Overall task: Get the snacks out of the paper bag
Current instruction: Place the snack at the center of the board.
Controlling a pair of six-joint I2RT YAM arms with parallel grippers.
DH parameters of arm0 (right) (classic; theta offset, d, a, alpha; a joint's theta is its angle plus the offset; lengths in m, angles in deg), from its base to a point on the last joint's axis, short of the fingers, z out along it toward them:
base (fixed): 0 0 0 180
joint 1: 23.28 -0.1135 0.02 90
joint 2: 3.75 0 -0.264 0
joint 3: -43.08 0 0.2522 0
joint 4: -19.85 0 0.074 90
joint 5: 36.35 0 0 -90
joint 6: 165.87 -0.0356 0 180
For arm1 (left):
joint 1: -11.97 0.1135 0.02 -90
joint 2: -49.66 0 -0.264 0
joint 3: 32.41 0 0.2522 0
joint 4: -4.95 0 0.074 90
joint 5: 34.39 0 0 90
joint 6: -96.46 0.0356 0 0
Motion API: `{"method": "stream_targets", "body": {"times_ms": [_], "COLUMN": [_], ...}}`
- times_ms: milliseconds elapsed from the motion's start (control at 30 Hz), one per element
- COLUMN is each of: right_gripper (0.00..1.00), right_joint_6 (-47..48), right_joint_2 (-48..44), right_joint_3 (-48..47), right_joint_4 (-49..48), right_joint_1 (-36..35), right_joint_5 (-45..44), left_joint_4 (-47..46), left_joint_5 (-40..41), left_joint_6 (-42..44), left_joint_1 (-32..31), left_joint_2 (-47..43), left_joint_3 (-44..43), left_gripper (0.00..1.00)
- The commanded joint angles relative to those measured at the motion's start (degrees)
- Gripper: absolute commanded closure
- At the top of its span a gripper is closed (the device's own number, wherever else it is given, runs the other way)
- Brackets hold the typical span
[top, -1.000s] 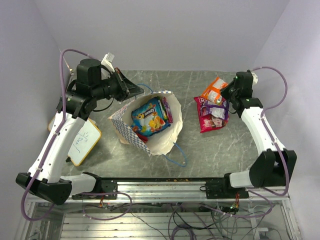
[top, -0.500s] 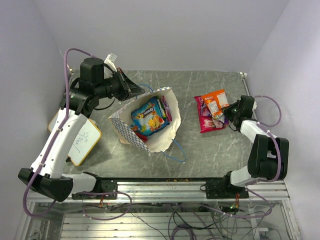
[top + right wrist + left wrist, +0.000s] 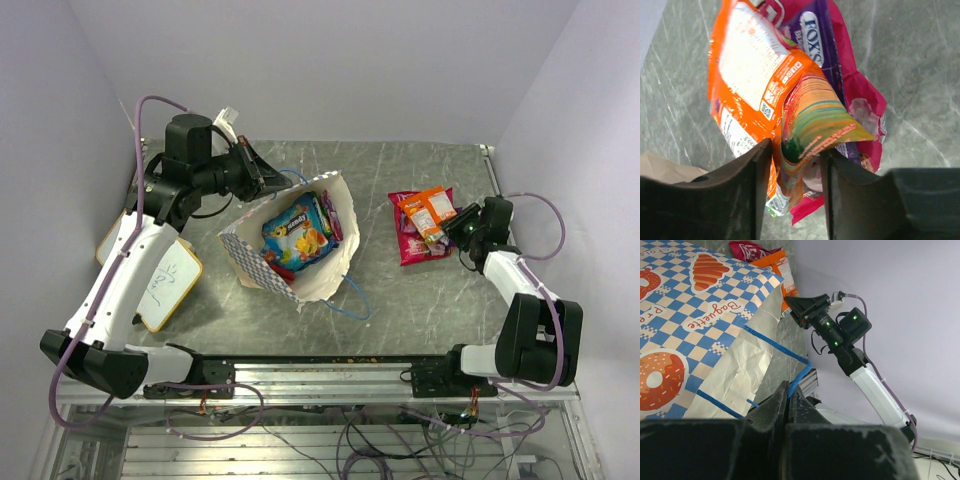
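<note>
The paper bag [image 3: 312, 282] lies on its side mid-table, mouth toward the camera, with a blue snack packet [image 3: 297, 232] and other packets inside. My left gripper [image 3: 278, 180] is at the bag's far rim, shut on its blue cord handle [image 3: 799, 375]; the checkered bag side [image 3: 690, 315] fills the left wrist view, with the gripper [image 3: 788, 390] at the bottom. An orange packet [image 3: 428, 212] rests on a magenta packet [image 3: 415, 243] on the table to the right. My right gripper [image 3: 462, 228] is low at the orange packet's right end, its jaws [image 3: 796, 160] opening around a folded corner of the orange packet [image 3: 750, 70] above the magenta one [image 3: 860, 100].
A yellow-framed whiteboard [image 3: 165, 285] lies at the table's left edge under my left arm. The bag's second blue handle [image 3: 352, 305] trails on the table toward the front. Walls close in at the back and both sides.
My right arm has come down and drawn in, laying the orange packet on the magenta one. My left gripper has stayed at the bag's rim.
</note>
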Motion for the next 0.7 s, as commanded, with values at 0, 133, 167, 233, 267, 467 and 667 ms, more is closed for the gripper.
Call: {"method": "stream_targets", "body": {"times_ms": [0, 133, 167, 233, 267, 467, 667], "right_gripper": [0.51, 0.39, 0.36, 0.27, 0.23, 0.18, 0.19], "right_joint_6": [4.6, 6.5, 7.0, 8.2, 9.5, 11.1, 8.2], "right_joint_2": [0.1, -0.2, -1.0, -3.2, -4.2, -6.0, -6.8], "right_joint_3": [-2.1, -7.4, -7.6, -7.1, -7.0, -12.1, -19.3], "right_joint_4": [7.6, 18.3, 19.5, 19.6, 19.7, 24.2, 25.0], "right_joint_1": [0.1, 0.1, 0.1, 0.1, 0.1, -0.8, -5.9], "right_joint_5": [-3.5, -7.2, -7.3, -6.2, -5.7, -1.9, 7.1], "left_joint_4": [-0.5, -1.8, -2.0, -2.7, -3.3, -3.9, -5.8], "left_joint_5": [-3.3, -2.9, -2.6, -2.5, -3.1, -3.5, -4.5], "left_joint_6": [1.3, 0.4, 0.2, -0.1, -0.5, -0.9, -2.4], "left_joint_1": [-0.4, -0.4, -0.4, -0.4, -0.4, -0.4, -0.4], "left_joint_2": [1.4, 1.3, 0.8, 0.5, 0.6, 1.6, 1.1], "left_joint_3": [-4.1, -5.0, -4.7, -4.0, -3.7, -4.7, -2.8], "left_gripper": [0.93, 0.93, 0.93, 0.93, 0.93, 0.93, 0.93]}}
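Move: The right hand still has the near right corner of the orange snack between its part-open fingers; that snack's middle lies about 4 cm ahead, 3 cm left and 2 cm below. The red snack underneath is centred some 4 cm left, 1 cm ahead and 4 cm down. Level with the hand, roughly 36 cm left, the paper bag's middle sits about 5 cm higher. From the left hand, the orange snack is about 12 cm ahead, 35 cm right and 28 cm below. The right fingers let go of the orange snack's bunched corner, spreading from about a third to four-fifths open while the hand draws back some 3 cm, easing slightly right, with a small tilt. It then climbs clear of the pile, to about 6 cm above its start, swinging left as it rises. The left hand keeps its grip on the paper bag's blue handle and lifts only 1–2 cm. ##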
